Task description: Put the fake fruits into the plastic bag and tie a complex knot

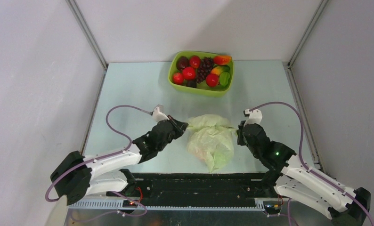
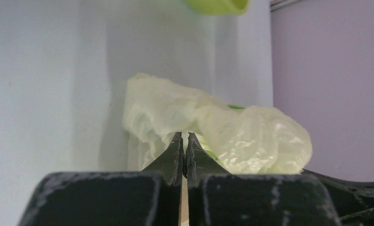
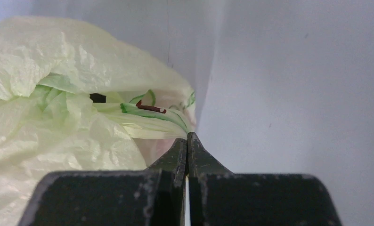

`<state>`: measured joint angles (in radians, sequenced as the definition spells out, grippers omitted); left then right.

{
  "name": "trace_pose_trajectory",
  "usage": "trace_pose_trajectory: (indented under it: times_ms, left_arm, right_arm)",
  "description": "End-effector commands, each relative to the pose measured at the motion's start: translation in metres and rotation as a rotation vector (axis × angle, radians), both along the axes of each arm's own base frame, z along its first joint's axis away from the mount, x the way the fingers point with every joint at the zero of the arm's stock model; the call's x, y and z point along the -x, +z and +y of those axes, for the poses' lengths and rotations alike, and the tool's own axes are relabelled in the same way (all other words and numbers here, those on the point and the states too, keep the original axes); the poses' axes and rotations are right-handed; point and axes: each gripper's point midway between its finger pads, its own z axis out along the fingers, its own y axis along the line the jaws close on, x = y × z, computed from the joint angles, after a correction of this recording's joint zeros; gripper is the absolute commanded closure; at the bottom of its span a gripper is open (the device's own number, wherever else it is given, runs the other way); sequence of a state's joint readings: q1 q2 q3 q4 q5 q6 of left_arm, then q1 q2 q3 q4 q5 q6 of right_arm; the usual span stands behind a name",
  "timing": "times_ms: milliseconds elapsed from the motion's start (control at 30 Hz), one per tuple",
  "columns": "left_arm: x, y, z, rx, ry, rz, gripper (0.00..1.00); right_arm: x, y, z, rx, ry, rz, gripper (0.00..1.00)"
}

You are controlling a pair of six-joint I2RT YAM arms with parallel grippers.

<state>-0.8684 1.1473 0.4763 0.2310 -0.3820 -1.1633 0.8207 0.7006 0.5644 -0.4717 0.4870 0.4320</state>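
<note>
The plastic bag [image 1: 211, 139] lies crumpled on the table between my two arms, pale yellow-green and translucent. My left gripper [image 1: 185, 125] is shut on a fold at the bag's upper left edge [image 2: 251, 136], fingertips [image 2: 185, 135] pinching thin film. On the bag's right edge, my right gripper [image 1: 238, 134] is shut on a green-printed strip [image 3: 152, 115] that runs into its tips [image 3: 187, 136]. A faint pinkish shape shows through the bag [image 3: 58, 70]. The fake fruits sit in the tray at the back: red apples [image 1: 189, 73], grapes [image 1: 204, 70], plum [image 1: 182, 62], peach [image 1: 222, 60]. No knot is in view.
The lime-green tray [image 1: 199, 90] stands at the far middle of the table, its edge showing at the top of the left wrist view [image 2: 218, 4]. White walls enclose the table on the left, back and right. A black rail [image 1: 199, 181] runs along the near edge.
</note>
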Motion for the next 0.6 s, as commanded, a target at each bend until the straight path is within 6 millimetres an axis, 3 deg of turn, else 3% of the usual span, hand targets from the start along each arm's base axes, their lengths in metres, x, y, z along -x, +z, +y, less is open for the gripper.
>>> trace_pose_trajectory:
  times_ms: [0, 67, 133, 200, 300, 333, 400, 467, 567]
  left_arm:
    - [-0.022, 0.059, 0.019, -0.062, 0.084, -0.190, 1.00]
    - [-0.023, 0.067, 0.028, -0.082, 0.112, -0.221, 1.00]
    - [-0.025, 0.058, 0.041, -0.120, 0.147, -0.219, 1.00]
    - [-0.025, 0.036, 0.054, -0.152, 0.178, -0.183, 1.00]
    - [-0.022, 0.001, 0.073, -0.177, 0.240, -0.128, 1.00]
    - [-0.020, -0.013, 0.083, -0.208, 0.263, -0.113, 1.00]
    - [-0.017, -0.030, 0.095, -0.247, 0.288, -0.088, 1.00]
    - [-0.015, -0.037, 0.100, -0.261, 0.297, -0.081, 1.00]
    - [-0.019, -0.025, 0.098, -0.292, 0.273, -0.118, 1.00]
  right_arm:
    - [-0.032, 0.064, -0.022, 0.084, -0.132, -0.202, 1.00]
    - [-0.041, 0.075, -0.025, 0.121, -0.156, -0.224, 1.00]
    - [-0.051, 0.072, -0.033, 0.155, -0.190, -0.212, 1.00]
    - [-0.060, 0.054, -0.043, 0.169, -0.233, -0.151, 1.00]
    - [-0.066, 0.004, -0.055, 0.169, -0.265, 0.001, 1.00]
    - [-0.069, -0.004, -0.066, 0.151, -0.308, 0.030, 1.00]
    - [-0.067, -0.022, -0.068, 0.131, -0.305, 0.070, 1.00]
    - [-0.067, -0.024, -0.072, 0.142, -0.310, 0.063, 1.00]
    - [-0.076, -0.004, -0.070, 0.132, -0.296, 0.000, 1.00]
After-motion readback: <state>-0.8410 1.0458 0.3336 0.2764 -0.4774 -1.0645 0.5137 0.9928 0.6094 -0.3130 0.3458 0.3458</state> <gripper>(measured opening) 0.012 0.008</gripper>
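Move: Each hand already pinches a handle end of the plastic bag. The bag's bulk lies some 9 cm to the left hand's right, about 6 cm back and 6 cm below it. From the right hand it is roughly 10 cm to the left, 2 cm back and 8 cm lower. The green bin stands about 30 cm ahead of the left hand and 7 cm to its right. Both hands keep their pinch on the bag's handle ends and jerk them up about 5 or 6 cm, fingers tipping up, then swing down to slightly below their starting height while drawing apart. The left hand ends some 4.5 cm farther left. The right sweeps about 6 cm forward and 3 cm to its right, its fingers tipping down again. ##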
